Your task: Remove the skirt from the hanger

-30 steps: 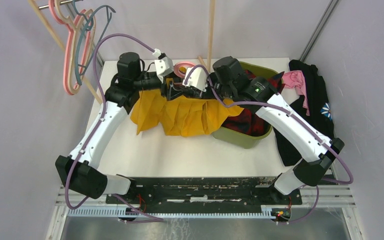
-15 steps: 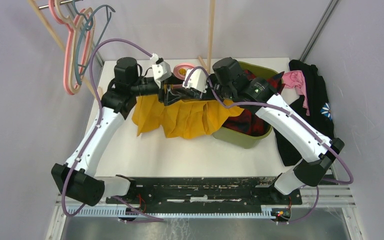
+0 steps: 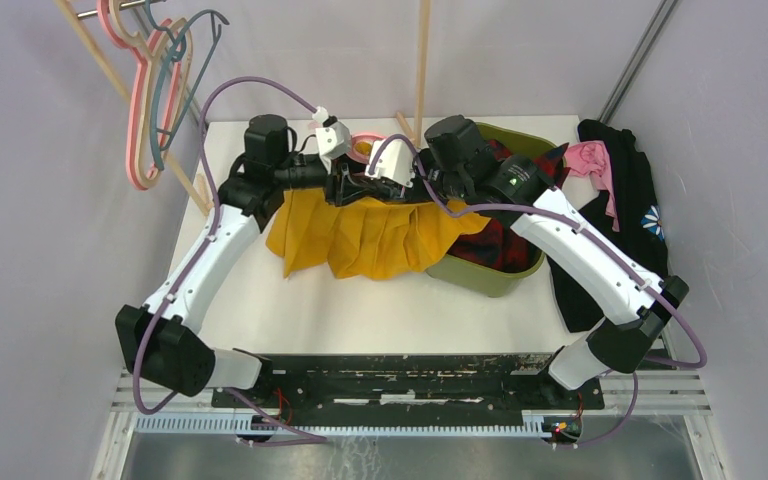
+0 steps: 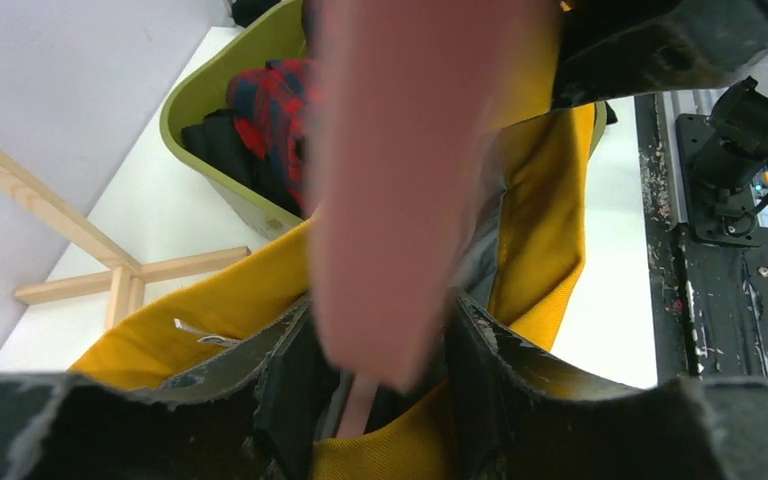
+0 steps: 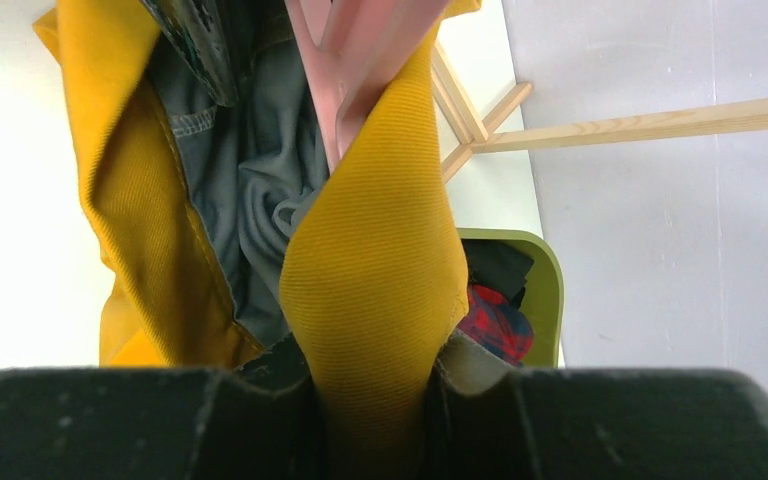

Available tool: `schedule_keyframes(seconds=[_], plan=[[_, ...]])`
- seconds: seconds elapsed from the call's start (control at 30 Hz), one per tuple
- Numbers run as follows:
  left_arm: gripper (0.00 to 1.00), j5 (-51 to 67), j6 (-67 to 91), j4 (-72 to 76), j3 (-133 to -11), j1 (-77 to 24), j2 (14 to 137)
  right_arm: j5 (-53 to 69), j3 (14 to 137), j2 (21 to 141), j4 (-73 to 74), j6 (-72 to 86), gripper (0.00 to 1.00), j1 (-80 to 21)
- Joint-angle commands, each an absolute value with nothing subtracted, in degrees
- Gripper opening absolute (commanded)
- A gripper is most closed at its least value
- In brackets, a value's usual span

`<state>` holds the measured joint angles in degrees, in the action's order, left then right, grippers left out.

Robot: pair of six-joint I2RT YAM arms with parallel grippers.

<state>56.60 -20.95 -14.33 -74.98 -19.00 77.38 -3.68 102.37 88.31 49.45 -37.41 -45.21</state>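
A yellow skirt (image 3: 370,235) with a grey lining hangs from a pink hanger (image 3: 363,139) held up over the back of the table, its hem draped on the tabletop. In the left wrist view my left gripper (image 4: 380,390) straddles the hanger (image 4: 400,180) where it enters the skirt's waistband (image 4: 550,200). Its jaws stand apart, with gaps on both sides of the thin pink bar. My right gripper (image 5: 375,400) is shut on a fold of the skirt's waistband (image 5: 370,270), just below the hanger (image 5: 355,50). From above, both grippers (image 3: 345,183) (image 3: 378,180) meet at the waistband.
An olive-green bin (image 3: 500,280) holding red plaid and dark clothes stands right of the skirt, touching it. Black and pink garments (image 3: 630,200) lie at the table's right edge. Spare hangers (image 3: 150,100) hang on a wooden rack at the back left. A wooden post (image 3: 422,60) rises behind.
My left arm has lowered slightly at the hanger and its jaws have narrowed around it. The skirt shifted slightly right. My right arm has held still.
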Motion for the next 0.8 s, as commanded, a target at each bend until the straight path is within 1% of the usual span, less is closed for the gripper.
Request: schedule_keyframes(seconds=[0.0, 0.03, 0.1, 0.13, 0.17, 0.2, 0.27, 0.37, 0.43, 0.5, 0.53, 0.57, 0.6, 0.63, 0.77], plan=[[0.5, 57.5, -18.7, -13.2, -76.4, -19.8, 78.4, -4.0, 104.9, 84.9, 39.7, -37.5, 0.01, -45.0], [0.47, 57.1, -18.8, -13.5, -76.3, -19.9, 78.5, -3.9, 104.9, 85.0, 39.6, -37.5, 0.01, -45.0], [0.36, 56.6, -18.7, -14.0, -76.7, -20.1, 78.6, -3.9, 104.9, 85.0, 39.4, -37.5, 0.01, -45.0], [0.28, 56.1, -18.7, -14.0, -77.2, -20.3, 78.6, -3.8, 104.8, 85.1, 39.3, -37.6, 0.01, -45.0], [0.15, 55.5, -18.5, -14.0, -77.8, -20.3, 78.7, -3.7, 104.7, 85.2, 39.2, -37.5, 0.01, -45.0], [0.07, 54.8, -18.3, -13.8, -78.4, -20.4, 78.8, -3.7, 104.7, 85.2, 39.2, -37.6, 0.01, -45.0], [0.04, 54.6, -17.7, -13.3, -79.3, -20.6, 79.4, -3.6, 104.8, 85.4, 39.0, -37.7, 0.01, -45.0], [0.05, 56.1, -15.7, -11.7, -79.7, -22.7, 80.8, -4.0, 105.5, 86.0, 38.5, -38.3, 0.01, -45.0], [0.11, 57.2, -13.8, -9.7, -78.9, -25.0, 81.4, -4.0, 105.9, 86.4, 38.2, -38.5, 0.01, -45.0], [0.23, 57.3, -12.7, -8.7, -77.9, -26.9, 81.6, -3.8, 106.0, 86.7, 37.7, -38.4, 0.01, -45.0], [0.27, 56.5, -12.2, -8.2, -77.5, -27.6, 81.7, -3.7, 106.0, 86.8, 37.6, -38.3, 0.01, -45.0], [0.2, 56.0, -12.1, -7.8, -77.3, -28.0, 81.8, -3.6, 106.0, 86.8, 37.6, -38.3, 0.01, -45.0], [0.05, 54.5, -12.4, -8.1, -77.5, -28.3, 81.8, -3.5, 105.9, 86.8, 37.6, -38.2, 0.01, -45.0], [0.03, 51.2, -12.0, -8.7, -78.3, -28.5, 81.8, -3.4, 105.9, 86.8, 37.6, -38.2, 0.01, -45.0], [0.03, 38.2, -14.3, -14.6, -83.2, -28.5, 81.3, -4.2, 105.1, 86.6, 36.7, -38.7, 0.01, -45.0]])
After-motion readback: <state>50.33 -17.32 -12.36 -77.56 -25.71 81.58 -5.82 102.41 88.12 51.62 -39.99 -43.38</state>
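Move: The middle of the pink hanger, standing in the skirt's open waist, lies about 5 cm to the left hand's right, 3 cm ahead and level. The bulk of the skirt hangs some 6 cm back, 6 cm right and 12 cm below. From the right hand, which holds the waistband, the hanger is about 11 cm left and 3 cm ahead; the green basket is about 20 cm right, level fore-and-aft, 20 cm below. Left fingers close on the hanger and shift right 4 cm; right hand, still pinching skirt, follows 2 cm. ##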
